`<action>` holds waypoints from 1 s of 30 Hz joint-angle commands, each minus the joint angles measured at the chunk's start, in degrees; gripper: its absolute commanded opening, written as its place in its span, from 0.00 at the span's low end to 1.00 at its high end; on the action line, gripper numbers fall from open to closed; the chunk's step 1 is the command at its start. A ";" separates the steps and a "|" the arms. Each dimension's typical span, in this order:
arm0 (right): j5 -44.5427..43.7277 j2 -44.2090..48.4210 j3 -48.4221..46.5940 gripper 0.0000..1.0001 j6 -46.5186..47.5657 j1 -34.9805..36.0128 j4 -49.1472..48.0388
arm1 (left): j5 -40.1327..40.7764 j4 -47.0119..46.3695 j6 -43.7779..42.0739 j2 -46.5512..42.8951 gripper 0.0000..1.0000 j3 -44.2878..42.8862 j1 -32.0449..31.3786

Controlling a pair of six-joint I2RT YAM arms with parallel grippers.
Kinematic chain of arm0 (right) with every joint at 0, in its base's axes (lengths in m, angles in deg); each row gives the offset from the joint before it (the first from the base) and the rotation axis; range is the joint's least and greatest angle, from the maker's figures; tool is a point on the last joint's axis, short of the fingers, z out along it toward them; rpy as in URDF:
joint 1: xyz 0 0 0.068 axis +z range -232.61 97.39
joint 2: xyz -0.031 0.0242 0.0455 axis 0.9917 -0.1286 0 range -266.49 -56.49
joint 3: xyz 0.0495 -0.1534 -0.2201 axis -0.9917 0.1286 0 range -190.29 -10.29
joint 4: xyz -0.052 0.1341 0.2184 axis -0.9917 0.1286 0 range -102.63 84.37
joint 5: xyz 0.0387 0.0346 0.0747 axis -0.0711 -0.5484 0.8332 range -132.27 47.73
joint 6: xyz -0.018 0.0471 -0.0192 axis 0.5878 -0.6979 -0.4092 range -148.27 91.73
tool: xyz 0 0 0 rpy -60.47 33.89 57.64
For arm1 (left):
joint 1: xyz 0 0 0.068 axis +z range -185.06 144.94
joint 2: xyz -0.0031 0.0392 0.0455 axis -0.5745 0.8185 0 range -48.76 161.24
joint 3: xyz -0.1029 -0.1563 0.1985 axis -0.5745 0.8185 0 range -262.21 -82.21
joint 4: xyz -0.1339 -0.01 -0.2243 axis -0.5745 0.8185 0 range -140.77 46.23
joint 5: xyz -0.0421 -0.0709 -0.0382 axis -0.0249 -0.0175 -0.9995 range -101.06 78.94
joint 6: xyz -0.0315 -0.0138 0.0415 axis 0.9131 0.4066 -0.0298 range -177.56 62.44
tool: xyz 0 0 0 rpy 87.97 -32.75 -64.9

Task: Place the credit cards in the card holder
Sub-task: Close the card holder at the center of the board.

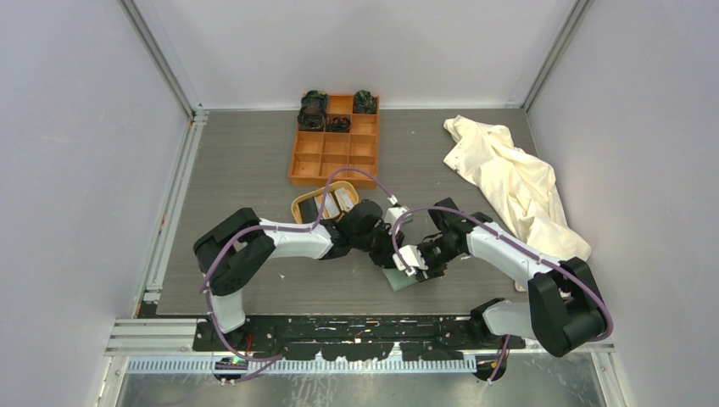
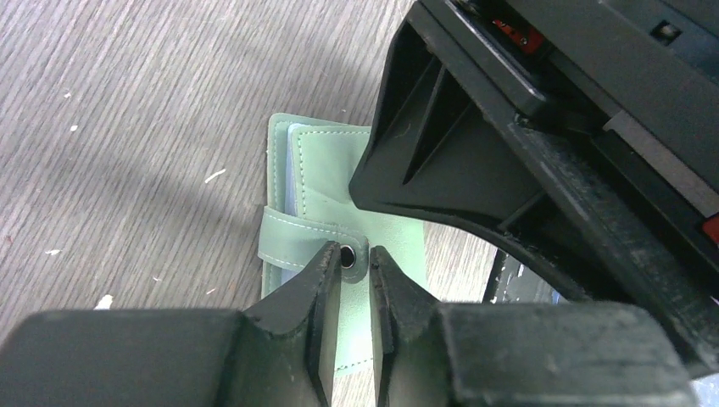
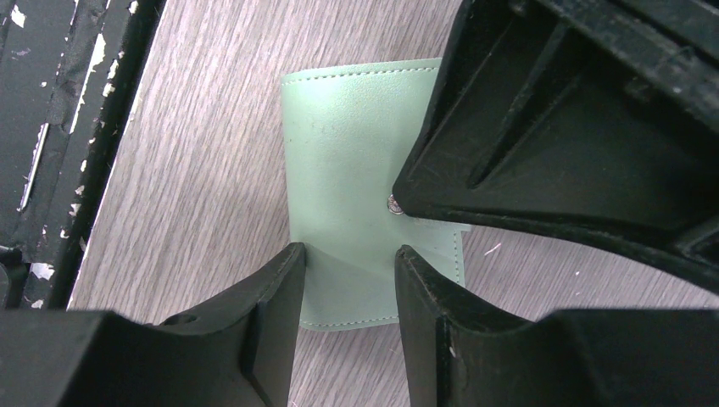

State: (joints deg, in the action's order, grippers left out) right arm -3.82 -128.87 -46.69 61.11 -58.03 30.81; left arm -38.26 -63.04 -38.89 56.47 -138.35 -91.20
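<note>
The sage-green card holder [image 1: 398,279] lies folded near the table's front edge, between both grippers. In the left wrist view its strap tab [image 2: 292,231] wraps over the cover [image 2: 326,178], and the metal snap end sits between the tips of my left gripper [image 2: 354,257], whose jaws stand a narrow gap apart. My right gripper [image 3: 348,252] is open, its two fingertips [image 3: 291,254] resting on the holder's cover [image 3: 348,144]. The credit cards [image 1: 337,200] show as white and dark cards in the oval tan tray [image 1: 301,206] behind the left arm.
An orange compartment box [image 1: 335,146] with dark items in its back cells stands at the rear centre. A crumpled cream cloth [image 1: 509,182] covers the right side. The black rail [image 3: 51,127] at the table's front edge runs close to the holder.
</note>
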 commanded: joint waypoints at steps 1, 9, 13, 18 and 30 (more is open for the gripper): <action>-1.06 -0.83 -0.45 0.47 -0.66 0.46 0.95 | -0.85 -0.31 -0.01 -1.81 0.21 0.56 -1.63; -1.04 -0.89 -0.64 0.47 -0.64 0.40 1.21 | 1.05 -0.11 -1.40 -2.67 0.27 1.22 -2.04; -1.02 -0.92 -0.64 0.47 -0.62 0.56 1.25 | 3.01 -0.93 -2.51 -4.23 0.28 2.69 -2.67; -1.02 -0.95 -0.70 0.47 -0.62 0.54 1.30 | 6.11 -6.46 -4.50 -8.29 0.41 6.83 -3.22; -0.93 -0.92 -0.74 0.47 -0.46 0.55 1.52 | 9.19 -24.96 -8.96 -12.78 0.66 17.54 -1.10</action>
State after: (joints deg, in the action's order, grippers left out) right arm -3.84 -128.91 -46.80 61.46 -57.64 31.12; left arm -29.01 -76.07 -44.85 45.69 -122.44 -93.47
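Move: At the left fingertips, some 1 cm below the hand point, is the strap tip with its snap cap; the bare snap stud at the middle of the card holder's cover is about 1 cm back and 2 cm down. The card tray stands roughly 16 cm ahead and 21 cm to the left, 2 cm lower. From the right hand, the strap tip lies about 2 cm ahead, 3 cm left and level in height. Coming free of the strap tip, the left hand spreads its slightly open fingers to well over half open, easing back about 1.5 cm, then drawing some 3.5 cm to its left and a little forward again, barely rising, as the wrist tips up some 15 degrees. The right hand stays in place, two parted fingertips still holding the cover down. ##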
